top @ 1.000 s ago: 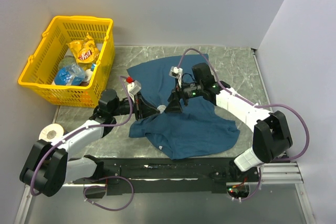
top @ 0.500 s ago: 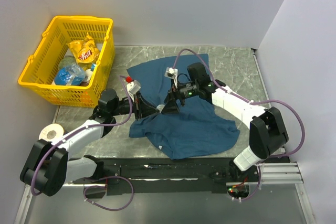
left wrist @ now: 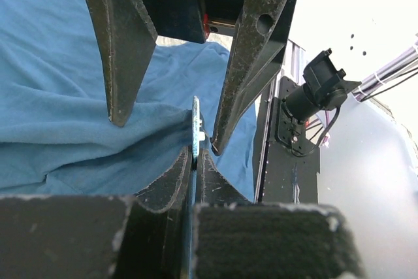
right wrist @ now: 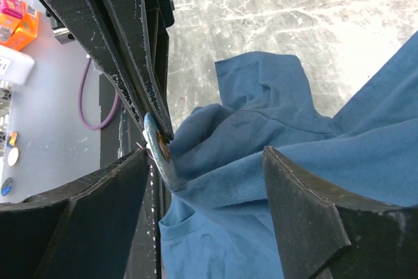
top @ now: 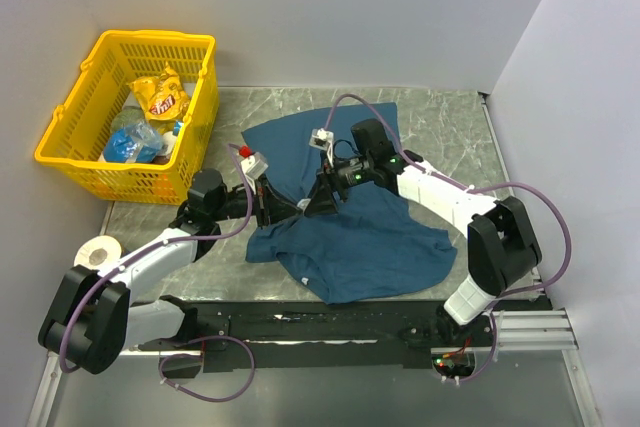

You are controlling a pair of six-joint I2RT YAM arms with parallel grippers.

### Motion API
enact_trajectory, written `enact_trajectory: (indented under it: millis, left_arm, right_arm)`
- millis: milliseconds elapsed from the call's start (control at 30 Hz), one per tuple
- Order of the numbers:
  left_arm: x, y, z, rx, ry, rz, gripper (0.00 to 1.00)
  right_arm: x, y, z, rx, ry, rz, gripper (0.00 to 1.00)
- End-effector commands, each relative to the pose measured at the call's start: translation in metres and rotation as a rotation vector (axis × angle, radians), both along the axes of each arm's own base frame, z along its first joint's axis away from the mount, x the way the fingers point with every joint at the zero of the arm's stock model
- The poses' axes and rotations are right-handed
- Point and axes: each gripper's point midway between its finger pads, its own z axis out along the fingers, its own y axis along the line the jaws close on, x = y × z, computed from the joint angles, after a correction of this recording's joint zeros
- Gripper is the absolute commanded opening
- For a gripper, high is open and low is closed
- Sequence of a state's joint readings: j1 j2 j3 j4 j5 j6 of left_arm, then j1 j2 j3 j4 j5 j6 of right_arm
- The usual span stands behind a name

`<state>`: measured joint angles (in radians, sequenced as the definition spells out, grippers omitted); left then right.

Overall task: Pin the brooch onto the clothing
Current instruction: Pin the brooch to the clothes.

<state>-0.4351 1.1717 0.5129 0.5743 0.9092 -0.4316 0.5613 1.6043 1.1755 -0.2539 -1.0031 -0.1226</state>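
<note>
The clothing [top: 375, 237], a dark teal T-shirt, lies crumpled in the middle of the table. My left gripper [top: 290, 209] is shut on the brooch [left wrist: 195, 125], a thin pale disc held edge-on just past its tips [left wrist: 196, 156]. A fold of the shirt [left wrist: 78, 135] presses against one face of the disc. My right gripper [top: 318, 202] is open. Its fingers [left wrist: 121, 50] straddle the brooch [right wrist: 159, 155] and the raised fold [right wrist: 228, 142]. In the right wrist view one finger [right wrist: 98, 213] stands close beside the disc, while the other is against the cloth.
A yellow basket [top: 150, 39] with snack bags stands at the back left. A roll of tape [top: 98, 252] lies beside the left arm. Walls close in at the back and right. A black rail [top: 330, 327] runs along the near edge.
My right gripper has moved left over the shirt to the left gripper's tips, and its jaws have narrowed a little. The left gripper has held still with the brooch.
</note>
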Motion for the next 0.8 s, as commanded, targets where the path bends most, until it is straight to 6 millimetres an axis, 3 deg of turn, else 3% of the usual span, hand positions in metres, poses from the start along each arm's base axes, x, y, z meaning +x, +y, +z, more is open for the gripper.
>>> enact_trajectory:
  millis: [0, 100, 433, 767]
  left_arm:
    - [-0.0097, -0.0075, 0.0359, -0.056, -0.114, -0.075, 0.01]
    - [-0.0101, -0.0077, 0.0364, -0.055, -0.115, -0.075, 0.01]
    - [-0.0113, -0.007, 0.0361, -0.051, -0.114, -0.072, 0.01]
    - [-0.0102, -0.0053, 0.0332, -0.037, -0.115, -0.048, 0.01]
  right_arm:
    - [0.0197, 0.0128, 0.0128, 0.03, -0.095, -0.018, 0.75]
    - [0.02, 0.0133, 0.0112, 0.028, -0.093, -0.019, 0.72]
    - [0.0215, 0.0146, 0.011, 0.026, -0.086, -0.019, 0.43]
    - [0.0194, 0.0146, 0.016, 0.036, -0.086, -0.014, 0.37]
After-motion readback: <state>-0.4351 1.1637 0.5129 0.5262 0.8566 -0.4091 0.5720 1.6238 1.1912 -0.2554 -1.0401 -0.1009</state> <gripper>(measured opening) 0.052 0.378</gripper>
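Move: The left hand already grips the brooch by its rim; the disc's middle is about 2 cm to the right of that hand, level with it in height and reach. From the right hand the brooch lies about 2 cm left and 1 cm back, at fingertip height, nearer the rear of its open fingers. The clothing's raised fold lies about 1 cm to that hand's left, 1 cm back and 3 cm below, and the white neck tag roughly 16 cm back, 2 cm left and 10 cm below. Closing in from both sides of the brooch's rim, the right hand's wide-open fingers shut to about half their gap while the hand eases back and left, just under 1 cm in all. The left hand keeps its pinch and carries the brooch forward and down about 1 cm, bringing it between those fingers towards the fold. Whether the right fingers touch anything can't be seen. ##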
